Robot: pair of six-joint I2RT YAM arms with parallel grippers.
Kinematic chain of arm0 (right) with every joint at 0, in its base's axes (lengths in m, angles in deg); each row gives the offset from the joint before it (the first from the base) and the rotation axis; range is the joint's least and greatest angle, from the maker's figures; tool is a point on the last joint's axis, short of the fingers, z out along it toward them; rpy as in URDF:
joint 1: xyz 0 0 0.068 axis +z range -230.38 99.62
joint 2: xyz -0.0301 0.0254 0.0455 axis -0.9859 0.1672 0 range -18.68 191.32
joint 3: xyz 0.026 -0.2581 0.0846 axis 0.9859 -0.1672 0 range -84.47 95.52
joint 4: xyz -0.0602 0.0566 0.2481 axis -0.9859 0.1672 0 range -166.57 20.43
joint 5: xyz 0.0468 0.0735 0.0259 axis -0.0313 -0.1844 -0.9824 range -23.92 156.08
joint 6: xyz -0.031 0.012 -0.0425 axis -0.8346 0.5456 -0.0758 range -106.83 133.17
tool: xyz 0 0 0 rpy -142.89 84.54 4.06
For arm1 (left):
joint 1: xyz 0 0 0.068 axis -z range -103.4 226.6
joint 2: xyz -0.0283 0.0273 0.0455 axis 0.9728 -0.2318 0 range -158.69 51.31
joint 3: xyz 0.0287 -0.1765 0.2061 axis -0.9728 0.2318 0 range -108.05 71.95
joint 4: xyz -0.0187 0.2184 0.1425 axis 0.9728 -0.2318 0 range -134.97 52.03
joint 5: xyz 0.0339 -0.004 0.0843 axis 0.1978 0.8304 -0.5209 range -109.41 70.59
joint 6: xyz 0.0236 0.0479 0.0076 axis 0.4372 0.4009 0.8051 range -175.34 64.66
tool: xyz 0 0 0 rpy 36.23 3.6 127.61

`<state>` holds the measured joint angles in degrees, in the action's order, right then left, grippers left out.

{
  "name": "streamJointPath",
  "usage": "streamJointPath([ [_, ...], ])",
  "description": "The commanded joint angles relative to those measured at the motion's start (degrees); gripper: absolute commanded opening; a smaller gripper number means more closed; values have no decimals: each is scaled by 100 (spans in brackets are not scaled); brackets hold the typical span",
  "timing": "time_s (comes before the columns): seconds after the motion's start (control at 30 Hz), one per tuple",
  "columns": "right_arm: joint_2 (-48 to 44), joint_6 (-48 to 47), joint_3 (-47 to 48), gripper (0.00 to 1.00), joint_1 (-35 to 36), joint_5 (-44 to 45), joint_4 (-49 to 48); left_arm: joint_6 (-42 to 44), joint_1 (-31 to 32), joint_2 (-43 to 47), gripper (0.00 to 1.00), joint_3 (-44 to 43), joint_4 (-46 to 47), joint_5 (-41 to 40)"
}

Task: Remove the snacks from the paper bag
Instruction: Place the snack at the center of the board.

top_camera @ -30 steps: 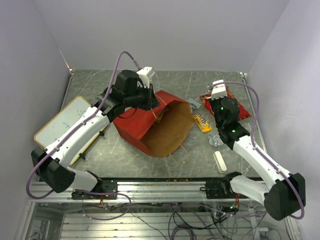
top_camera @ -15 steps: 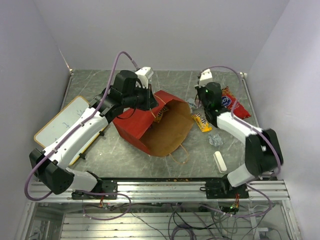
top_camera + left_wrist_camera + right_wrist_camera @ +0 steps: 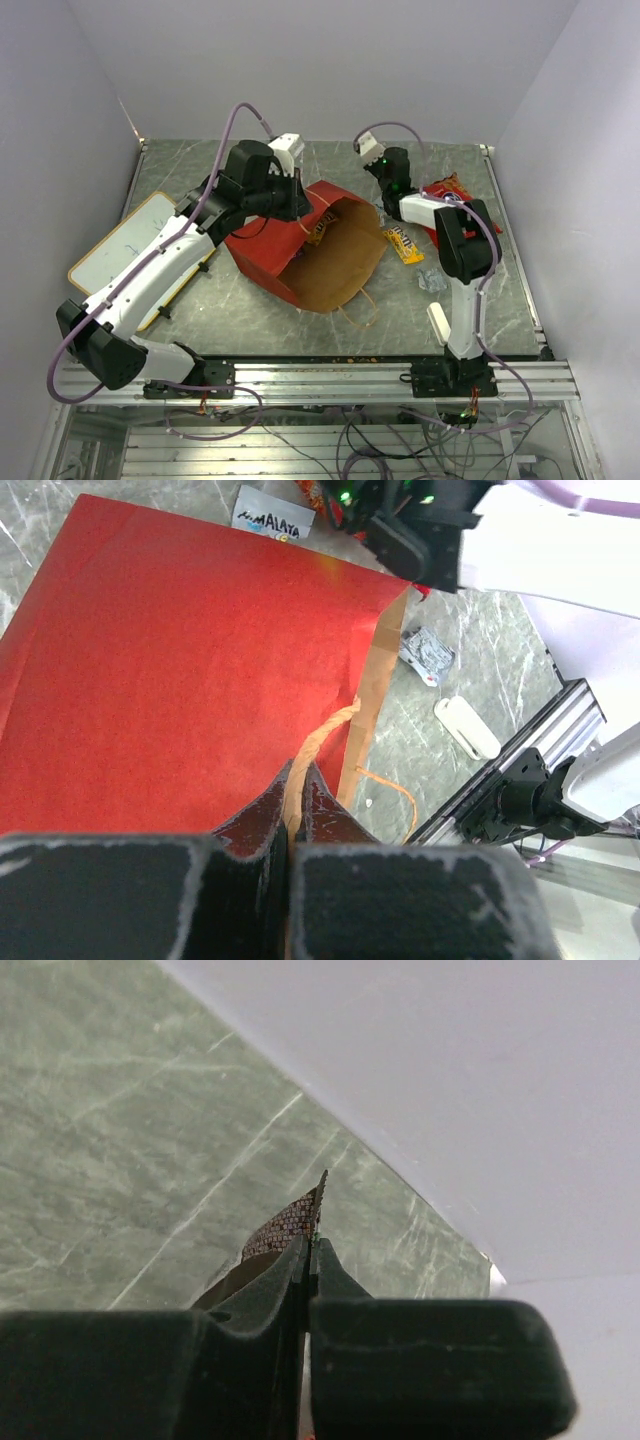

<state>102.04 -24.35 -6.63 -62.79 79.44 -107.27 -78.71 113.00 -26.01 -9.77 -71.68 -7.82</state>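
The paper bag [image 3: 262, 252] lies on its side, red outside [image 3: 180, 660], its brown mouth facing the near right. My left gripper [image 3: 300, 200] is shut on its tan loop handle [image 3: 322, 730], pinched between the jaws [image 3: 297, 780]. My right gripper [image 3: 312, 1245] is shut on the edge of a brown patterned wrapper [image 3: 285, 1225], held above the table near the back wall; in the top view that gripper [image 3: 374, 156] is behind the bag's mouth. Outside the bag lie a red packet [image 3: 458, 188], a yellow packet [image 3: 403, 243], a silver wrapper [image 3: 432, 278] and a small pale sachet [image 3: 272, 522]. A yellow snack [image 3: 318, 228] shows inside the mouth.
A yellow-framed whiteboard [image 3: 125, 255] lies at the left under my left arm. A small white oblong block [image 3: 438, 322] sits near the front right, close to the right arm's base. The second bag handle [image 3: 362, 308] trails on the table. Walls close in behind and at both sides.
My right arm has swung from over the red packet leftward and back, jaws still shut. The left gripper and the bag have stayed where they were.
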Motion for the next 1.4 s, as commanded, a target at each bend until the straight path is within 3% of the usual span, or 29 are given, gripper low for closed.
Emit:
streamJointPath([
  [0.0, 581, -657, 337, 0, -5, 174, -236, 109, -37, 73, 7, -313, -138, -229],
  [0.3, 611, 980, 339, 2, 429, -456, 554, 215, -72, -173, 7, -557, -220, -285],
  [0.43, 634, 2436, 777, 26, 453, -690, 1177, 198, -85, -146, 7, -535, -194, -251],
  [0.53, 408, 2981, 1059, 48, 377, -843, 1948, 196, -81, -179, 7, -487, -190, -115],
  [0.63, -120, 3246, 870, 61, 305, -843, 2406, 263, -83, -274, 7, -536, -291, 104],
  [0.9, -1989, 3968, -591, 65, 147, -785, 3305, 449, -82, -498, 7, -538, -346, 812],
  [1.07, -2793, 3890, -1210, 66, 89, -1307, 3988, 187, -82, -560, 7, -214, -110, 1622],
  [1.17, -3531, 4220, -1569, 67, 93, -872, 4157, -42, -78, -504, 7, 77, 189, 2017],
  [1.37, -4889, 4563, -1766, 70, 90, -220, 5072, -193, -26, -473, 7, 169, -57, 2381],
])
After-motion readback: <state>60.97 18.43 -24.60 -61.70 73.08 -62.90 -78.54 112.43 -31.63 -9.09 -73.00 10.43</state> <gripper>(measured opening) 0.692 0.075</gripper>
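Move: The right hand already holds the purple snack bar; its spot on the table is about 5 cm left of that hand, practically level with it front to back and some 8 cm below. From the hand, the white packet lies 9 cm back and 2 cm left, the yellow packet 20 cm back and 3 cm right, the big red bag 11 cm back and 19 cm right. The left hand has that spot about 29 cm ahead, 22 cm right and 24 cm below. Lower the right hand about 7 cm while swinging it some 8 cm left to beyond the white packet, open the fingers to let go of the purple bar, then pull back nearly 20 cm, rising and drifting right, rolling the hand's left side up and tipping the fingers down. Keep the left fingers shut on the paper bag's handle, easing it up slightly, then about 5 cm back, right and down with a clockwise turn. ##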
